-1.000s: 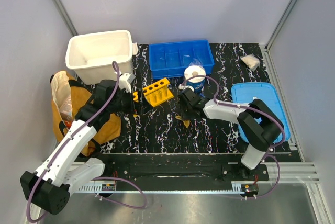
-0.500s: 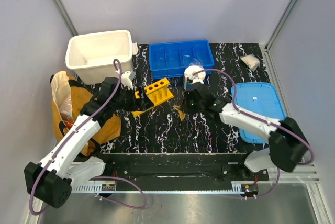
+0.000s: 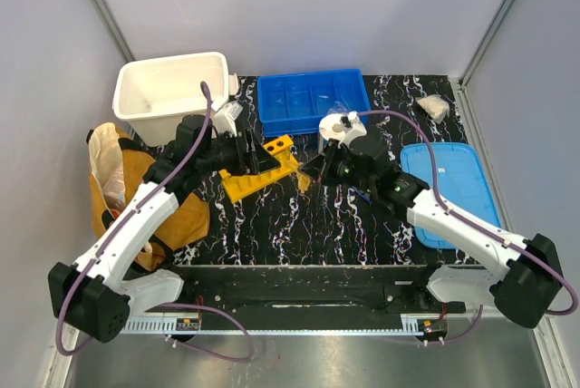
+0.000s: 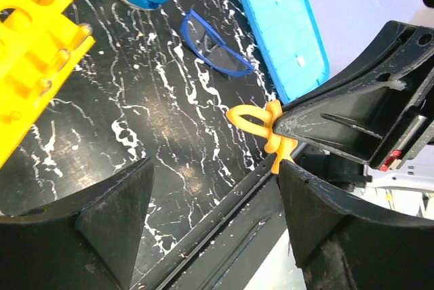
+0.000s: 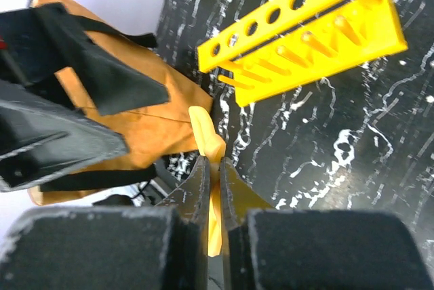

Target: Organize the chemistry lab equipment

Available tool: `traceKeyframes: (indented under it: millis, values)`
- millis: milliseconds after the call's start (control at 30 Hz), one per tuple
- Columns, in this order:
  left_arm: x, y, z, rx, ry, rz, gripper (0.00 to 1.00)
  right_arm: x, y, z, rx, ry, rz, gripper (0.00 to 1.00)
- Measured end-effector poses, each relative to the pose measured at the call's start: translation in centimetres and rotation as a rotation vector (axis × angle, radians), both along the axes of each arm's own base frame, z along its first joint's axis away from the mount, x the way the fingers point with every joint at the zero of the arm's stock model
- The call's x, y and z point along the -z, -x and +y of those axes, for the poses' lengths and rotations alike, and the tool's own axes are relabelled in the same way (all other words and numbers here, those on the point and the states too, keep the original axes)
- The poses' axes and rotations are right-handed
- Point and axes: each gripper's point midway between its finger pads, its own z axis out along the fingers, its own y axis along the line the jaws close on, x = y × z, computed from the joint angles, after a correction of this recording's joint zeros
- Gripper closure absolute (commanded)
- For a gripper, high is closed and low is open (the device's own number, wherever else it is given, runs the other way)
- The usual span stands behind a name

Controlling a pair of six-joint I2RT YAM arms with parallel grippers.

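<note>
The yellow test-tube rack lies on the dark mat left of centre, its row of holes showing in the right wrist view. My left gripper hovers over it, open, with nothing between its fingers. My right gripper is shut on the small yellow piece, held above the mat just right of the rack. That piece hangs close in front of my left gripper's right finger. Blue-rimmed goggles lie on the mat beyond it. No tubes show.
A white bin and a blue divided tray stand at the back. A paper roll sits in front of the tray. A blue lid lies on the right. The tan bag slumps at the left edge.
My right gripper closed on the yellow piece, lifted it off the mat and carried it left toward the rack. My left gripper moved right over the rack.
</note>
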Motion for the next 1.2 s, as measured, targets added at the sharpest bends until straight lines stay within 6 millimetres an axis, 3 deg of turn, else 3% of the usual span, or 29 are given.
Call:
traceKeyframes:
  millis: [500, 600, 767, 933, 1000, 1067, 1200]
  values:
    - [-1.4, 1.5, -4.5, 0.193, 0.161, 0.057, 0.26, -5.1, -1.2, 1.3, 0.063, -0.231, -0.021, 0.95]
    - [-1.3, 2.3, -5.5, 0.225, 0.183, 0.061, 0.37, -5.5, -1.5, 1.6, 0.067, -0.262, -0.02, 0.94]
    - [-0.9, 2.8, -6.5, 0.256, 0.203, 0.092, 0.72, -5.5, -1.6, 1.8, 0.075, -0.291, -0.003, 0.9]
    - [-0.8, 2.8, -6.6, 0.251, 0.207, 0.103, 0.99, -4.6, -1.7, 1.5, 0.098, -0.295, 0.006, 0.71]
    - [-0.7, 2.8, -6.6, 0.245, 0.203, 0.105, 1.0, -4.3, -1.8, 1.3, 0.106, -0.291, 0.005, 0.56]
    - [-0.5, 2.5, -6.5, 0.227, 0.189, 0.103, 1.0, -4.3, -1.7, 1.2, 0.105, -0.289, -0.003, 0.3]
    - [0.5, 1.2, -5.3, 0.131, 0.106, 0.106, 1.0, -4.3, -1.0, -0.4, 0.135, -0.279, -0.031, 0.01]
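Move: The right hand holds the orange rubber bands in its shut fingertips. From the open left hand, the bands lie about 8 cm to the right, 4 cm back and 4 cm lower. The left gripper is correspondingly about 8 cm left of the right hand, 4 cm ahead and 4 cm above. On the table some 20 cm below the left hand, the yellow test tube rack stands about 9 cm ahead and 3 cm left; the tissue roll is about 14 cm ahead and 18 cm right. Rightward and slightly back, the left hand travels about 7 cm to the rubber bands, yawing some 15 degrees clockwise, while the right hand lifts them about 5 cm to meet it, rolling its left side up. The left fingers shut on the bands and pinch them, then the right fingers open and let go; the hands start to part, the left easing forward, left and down. ##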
